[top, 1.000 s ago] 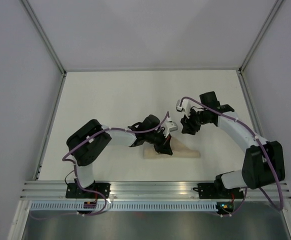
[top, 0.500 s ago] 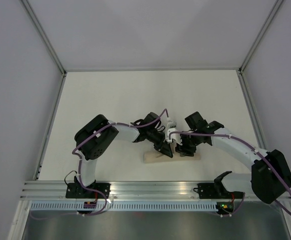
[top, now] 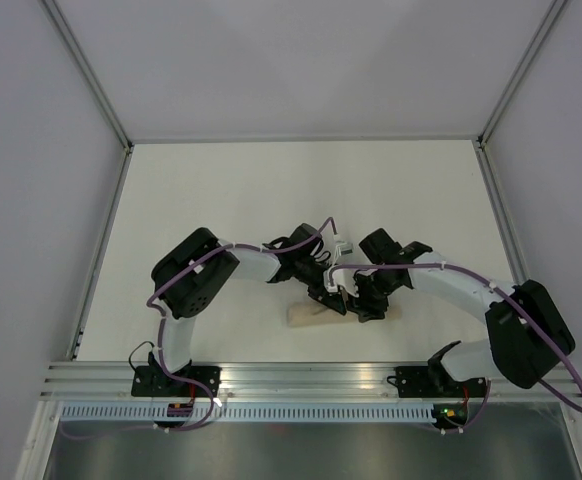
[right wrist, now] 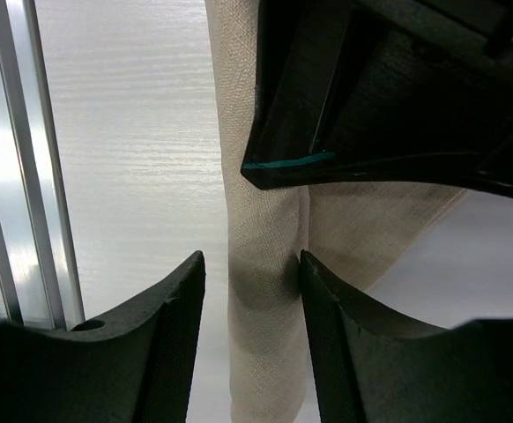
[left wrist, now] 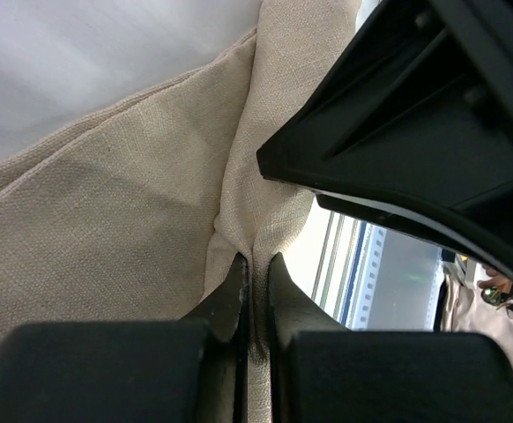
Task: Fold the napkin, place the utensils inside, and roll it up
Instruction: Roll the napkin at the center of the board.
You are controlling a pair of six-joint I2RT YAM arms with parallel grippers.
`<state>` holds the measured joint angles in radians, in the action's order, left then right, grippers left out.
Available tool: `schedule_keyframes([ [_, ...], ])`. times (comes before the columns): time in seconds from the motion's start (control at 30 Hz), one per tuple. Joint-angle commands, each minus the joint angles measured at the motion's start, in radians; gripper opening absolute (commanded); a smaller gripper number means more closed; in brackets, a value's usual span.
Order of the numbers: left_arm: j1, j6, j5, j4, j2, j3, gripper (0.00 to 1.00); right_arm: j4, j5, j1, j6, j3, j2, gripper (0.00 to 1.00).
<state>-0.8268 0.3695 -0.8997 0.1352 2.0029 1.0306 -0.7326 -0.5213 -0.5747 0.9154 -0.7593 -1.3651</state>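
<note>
The napkin (top: 309, 316) lies as a narrow tan roll near the table's front edge. My left gripper (top: 333, 298) is over its middle and is shut on a pinched ridge of the napkin (left wrist: 239, 150), the fingertips (left wrist: 235, 284) almost touching. My right gripper (top: 364, 307) sits right beside it, open, its jaws straddling the rolled napkin (right wrist: 261, 264). The right-hand finger (right wrist: 327, 300) touches the cloth and the left-hand finger stands off it. The left gripper's black body (right wrist: 389, 97) fills the top of the right wrist view. The utensils are hidden.
An aluminium rail (top: 301, 375) runs along the table's near edge, just in front of the napkin, and shows as the rail (right wrist: 27, 176) in the right wrist view. White enclosure walls (top: 31, 150) bound the table on three sides.
My right arm has swung in from the back right and come down onto the napkin next to the left gripper. The left gripper has stayed in place, still pinching the cloth.
</note>
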Motion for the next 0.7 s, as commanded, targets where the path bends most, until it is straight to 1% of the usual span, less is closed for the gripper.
schedule_keyframes([
  [0.0, 0.0, 0.026, 0.105, -0.083, 0.051, 0.003, 0.02, 0.018, -0.017, -0.007, 0.002, 0.002, -0.04, 0.52],
  [0.03, -0.001, 0.026, 0.114, -0.083, 0.047, 0.003, 0.03, 0.021, -0.016, -0.008, -0.001, 0.002, -0.049, 0.5],
  [0.13, 0.0, 0.026, 0.14, -0.086, 0.033, 0.003, 0.04, 0.042, -0.011, -0.007, -0.01, 0.002, -0.092, 0.4],
  [0.17, 0.0, 0.026, 0.156, -0.088, 0.03, -0.001, 0.05, 0.047, -0.011, -0.008, -0.019, 0.0, -0.112, 0.31],
  [0.2, 0.0, 0.026, 0.166, -0.091, 0.022, -0.003, 0.06, 0.05, -0.011, -0.008, -0.023, -0.002, -0.121, 0.27],
  [0.27, 0.0, 0.029, 0.194, -0.089, -0.002, -0.013, 0.11, 0.048, -0.014, -0.008, -0.023, -0.006, -0.14, 0.18],
  [0.3, 0.002, 0.031, 0.229, -0.088, -0.012, -0.017, 0.13, 0.047, -0.017, -0.005, -0.02, -0.011, -0.155, 0.17],
  [0.4, 0.009, 0.072, 0.292, -0.056, -0.067, -0.05, 0.23, 0.024, -0.031, 0.002, -0.004, -0.032, -0.186, 0.15],
  [0.43, 0.018, 0.084, 0.3, -0.01, -0.084, -0.064, 0.26, 0.004, -0.037, 0.007, 0.003, -0.04, -0.196, 0.14],
  [0.57, 0.043, 0.163, 0.387, 0.062, -0.165, -0.141, 0.34, -0.073, -0.091, 0.065, 0.057, -0.115, -0.288, 0.12],
  [0.67, 0.06, 0.177, 0.442, 0.107, -0.236, -0.188, 0.39, -0.139, -0.114, 0.117, 0.102, -0.159, -0.368, 0.12],
])
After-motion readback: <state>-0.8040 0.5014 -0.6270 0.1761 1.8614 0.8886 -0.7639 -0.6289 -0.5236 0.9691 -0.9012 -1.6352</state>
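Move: The napkin roll lies crosswise, its middle practically in the left hand's almost shut fingers, a centimetre or so lower. From the right hand, whose open fingers straddle its right half, the middle is about 6 cm to the left, level fore and aft, and roughly 2 cm below. The unrolled flap is centred some 5 cm ahead of the left hand; the metal rail runs about 13 cm behind that hand. The roll's right half is pinched as the right hand sinks about 2 cm and closes around it; keeping that hold, the right hand then drags the roll forward and left, nearly 2 cm each way, towards the flap. Meanwhile the left hand opens around the roll and speeds up forward and left, roughly 2.5 cm each way, turning some 15 degrees counter-clockwise. ##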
